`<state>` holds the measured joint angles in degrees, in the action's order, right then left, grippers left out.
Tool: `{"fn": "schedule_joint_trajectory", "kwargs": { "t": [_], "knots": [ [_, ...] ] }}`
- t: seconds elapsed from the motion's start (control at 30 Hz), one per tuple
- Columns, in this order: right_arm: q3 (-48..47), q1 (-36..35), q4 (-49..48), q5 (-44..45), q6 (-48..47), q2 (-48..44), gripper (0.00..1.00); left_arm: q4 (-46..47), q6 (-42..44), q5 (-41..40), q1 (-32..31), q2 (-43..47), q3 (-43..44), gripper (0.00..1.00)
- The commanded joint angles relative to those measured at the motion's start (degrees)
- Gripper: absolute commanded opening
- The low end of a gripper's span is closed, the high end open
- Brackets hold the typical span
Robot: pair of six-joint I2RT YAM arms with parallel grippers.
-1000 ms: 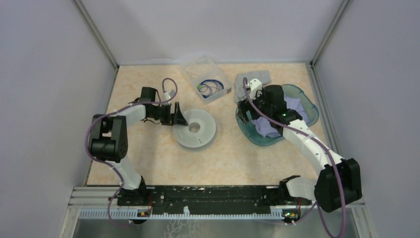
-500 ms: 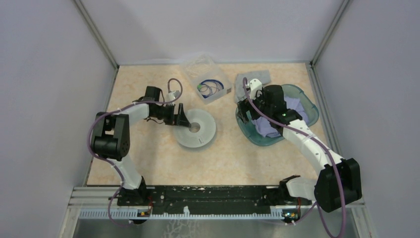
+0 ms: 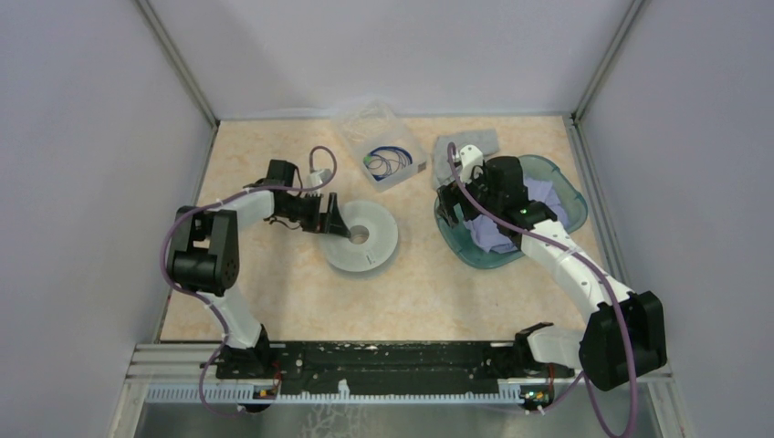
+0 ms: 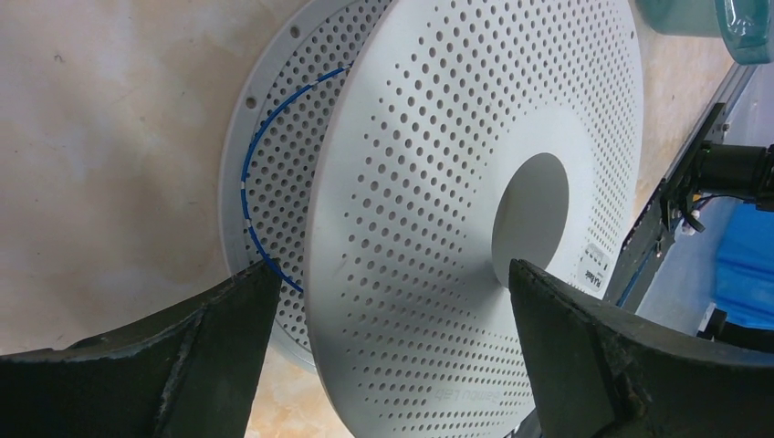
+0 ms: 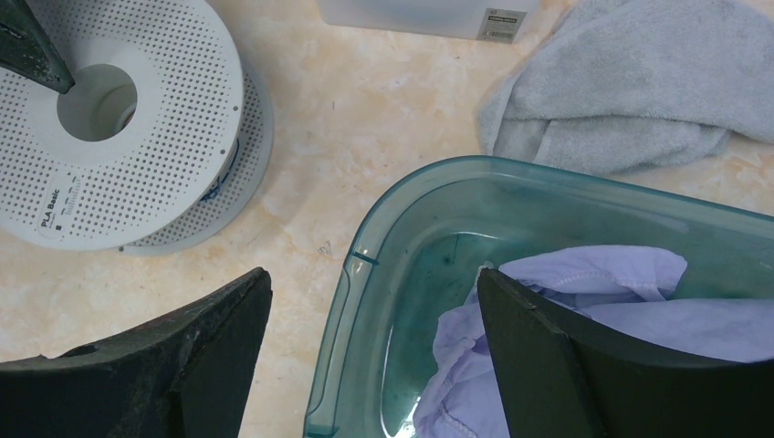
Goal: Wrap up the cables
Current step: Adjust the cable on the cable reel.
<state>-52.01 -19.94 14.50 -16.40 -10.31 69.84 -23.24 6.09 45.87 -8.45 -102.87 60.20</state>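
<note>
A pale grey perforated spool (image 3: 362, 235) lies flat on the table. My left gripper (image 3: 336, 222) is open at its left side. In the left wrist view the left gripper (image 4: 392, 272) straddles the edge of the spool's (image 4: 438, 210) upper flange, one finger outside the rim and one by the hub hole, neither pressing on it. A thin blue wire (image 4: 251, 173) curves in the groove between the flanges. The dark grey cables are not visible in any view. My right gripper (image 3: 450, 203) hangs open and empty; in its wrist view it (image 5: 372, 274) is over the rim of a teal basin (image 5: 438, 173).
The teal basin (image 3: 475, 255) holds lilac cloth (image 5: 584, 292). A grey towel (image 3: 465, 144) lies behind it. A clear container (image 3: 379, 137) at the back holds coiled blue wire (image 3: 388, 162). Grey walls close in the table on three sides.
My left gripper has barely moved at the spool's left edge, its fingers around the upper flange. The right arm has not moved.
</note>
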Motion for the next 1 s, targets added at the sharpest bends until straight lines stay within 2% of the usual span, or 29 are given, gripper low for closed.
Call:
{"fn": "schedule_joint_trajectory", "kwargs": {
  "t": [0.0,0.6,0.8,0.97],
  "knots": [
    [0.07,0.61,-2.81,-0.56,-0.06,-0.36,0.83,-1.05,1.37,-0.51,0.82,1.85,1.41,1.0],
    [-0.01,0.61,-2.75,-0.49,-0.07,-0.74,0.84,-4.95,4.82,-2.26,5.11,4.97,1.45,1.0],
    [-1.47,0.61,-1.93,3.94,0.66,-1.81,0.84,-3.41,5.88,-10.52,6.94,9.91,0.9,1.0],
    [-5.08,0.7,-0.73,14.46,1.6,-3.04,0.86,7.56,7.47,-23.56,7.14,21.51,-3.42,1.0]
  ]
}}
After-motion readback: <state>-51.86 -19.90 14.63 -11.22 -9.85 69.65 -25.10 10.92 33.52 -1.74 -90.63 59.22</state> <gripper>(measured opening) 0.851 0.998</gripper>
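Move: The cable reel lies flat, its middle about 5 cm back and 4 cm to the right of the left hand, some 4 cm below. The open fingers straddle its forward-left rim, one reaching in almost to the hub hole. The clear box with the blue cables is about 13 cm ahead and 12 cm to the right of this hand, and the teal bin is level with it, some 44 cm to the right. From the right hand, the reel lies about 21 cm to the left and 7 cm back, 15 cm below. Leftward and away from the reel, slowly for the first 3 cm or so, the left hand draws its wide-open fingers back out over the rim, then speeds up, rising and reaching slightly forward as well; in all about 7 cm left and 4 cm up. The wrist turns some 20 degrees late on, swinging the fingers to point more forward. At the very end the right hand, still open and empty, starts drifting right over the bin's near-left corner. ##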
